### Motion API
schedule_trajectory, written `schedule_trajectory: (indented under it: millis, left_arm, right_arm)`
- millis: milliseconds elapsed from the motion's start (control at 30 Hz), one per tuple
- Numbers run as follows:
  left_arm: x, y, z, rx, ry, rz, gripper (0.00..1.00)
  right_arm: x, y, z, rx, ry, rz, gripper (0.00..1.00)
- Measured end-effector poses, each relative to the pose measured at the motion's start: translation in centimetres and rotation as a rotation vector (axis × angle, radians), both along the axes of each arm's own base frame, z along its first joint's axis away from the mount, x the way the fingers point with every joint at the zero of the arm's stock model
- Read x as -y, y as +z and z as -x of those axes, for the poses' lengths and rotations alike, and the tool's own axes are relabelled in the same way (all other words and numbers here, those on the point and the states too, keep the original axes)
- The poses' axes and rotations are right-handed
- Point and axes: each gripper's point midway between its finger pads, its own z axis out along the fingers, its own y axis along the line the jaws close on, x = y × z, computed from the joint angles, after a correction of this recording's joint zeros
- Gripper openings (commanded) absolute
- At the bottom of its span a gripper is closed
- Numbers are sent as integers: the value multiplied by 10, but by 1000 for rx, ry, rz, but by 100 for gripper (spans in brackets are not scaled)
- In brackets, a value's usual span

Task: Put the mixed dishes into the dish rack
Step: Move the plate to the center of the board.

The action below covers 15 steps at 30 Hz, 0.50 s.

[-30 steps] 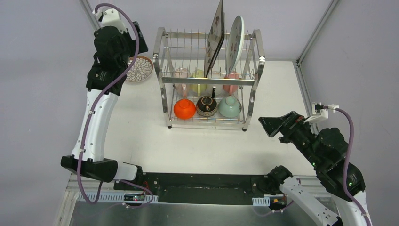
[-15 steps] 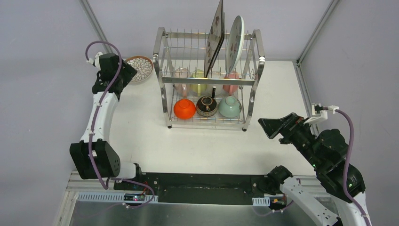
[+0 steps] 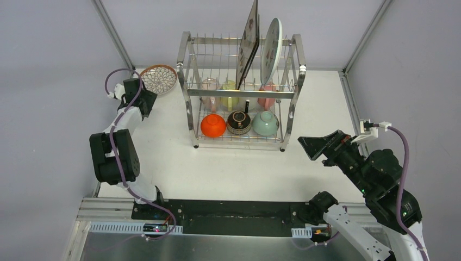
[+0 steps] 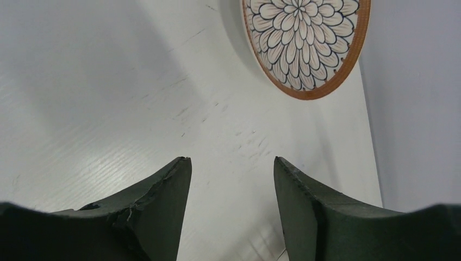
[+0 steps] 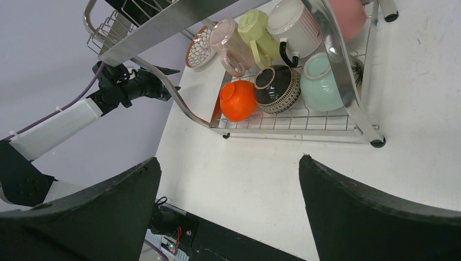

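The brown-rimmed petal-pattern plate (image 3: 159, 79) (image 4: 306, 43) lies flat on the table at the far left, outside the dish rack (image 3: 242, 93) (image 5: 337, 60). My left gripper (image 3: 148, 98) (image 4: 231, 160) sits low just short of the plate, open, with only bare table between its fingers. The rack's upper level holds a square floral plate (image 3: 250, 41) and a white plate (image 3: 271, 49) on edge. Pastel cups (image 5: 255, 32) stand below them. Orange (image 3: 213, 125), brown (image 3: 238, 123) and mint (image 3: 265, 124) bowls rest on the bottom tier. My right gripper (image 3: 311, 145) (image 5: 228, 160) hovers open and empty to the rack's front right.
A grey wall (image 4: 418, 103) runs close along the table's left edge beside the petal plate. Slanted frame posts (image 3: 111, 27) stand at the back corners. The black base strip (image 3: 234, 215) runs along the near edge.
My left arm has come down from high over the far left corner and now sits low just in front of the petal plate. The right arm has not moved.
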Motion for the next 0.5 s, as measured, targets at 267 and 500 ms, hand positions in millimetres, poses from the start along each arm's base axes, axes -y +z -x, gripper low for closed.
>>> schedule_trajectory:
  millis: [267,500]
  left_arm:
    - [-17,-11,-31,125,41,18,58]
    - [-29,-40,-51,160,40,49,55]
  right_arm:
    - [0,0,0,-6,-3,-10,100]
    - [1,0,-1,-9,-15,-16,100]
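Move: The flower-patterned plate lies flat about 20 cm ahead of the left hand, some 3 cm to its left and roughly 11 cm below. The pink mug in the rack is about 8 cm ahead and 28 cm to that hand's right; the orange bowl is around 6 cm back and 31 cm to the right, both some 7 cm lower. From the idle right hand, the plate is about 51 cm ahead, 71 cm left and 32 cm below. Forward, with a smaller drift left, the left hand glides low towards the near rim of the plate and sinks more steeply in the second half, travelling about 7 cm in all. Its fingers tip up by some 10 degrees, the sideways roll is kept, and the fingers stay about half open, touching nothing yet. ##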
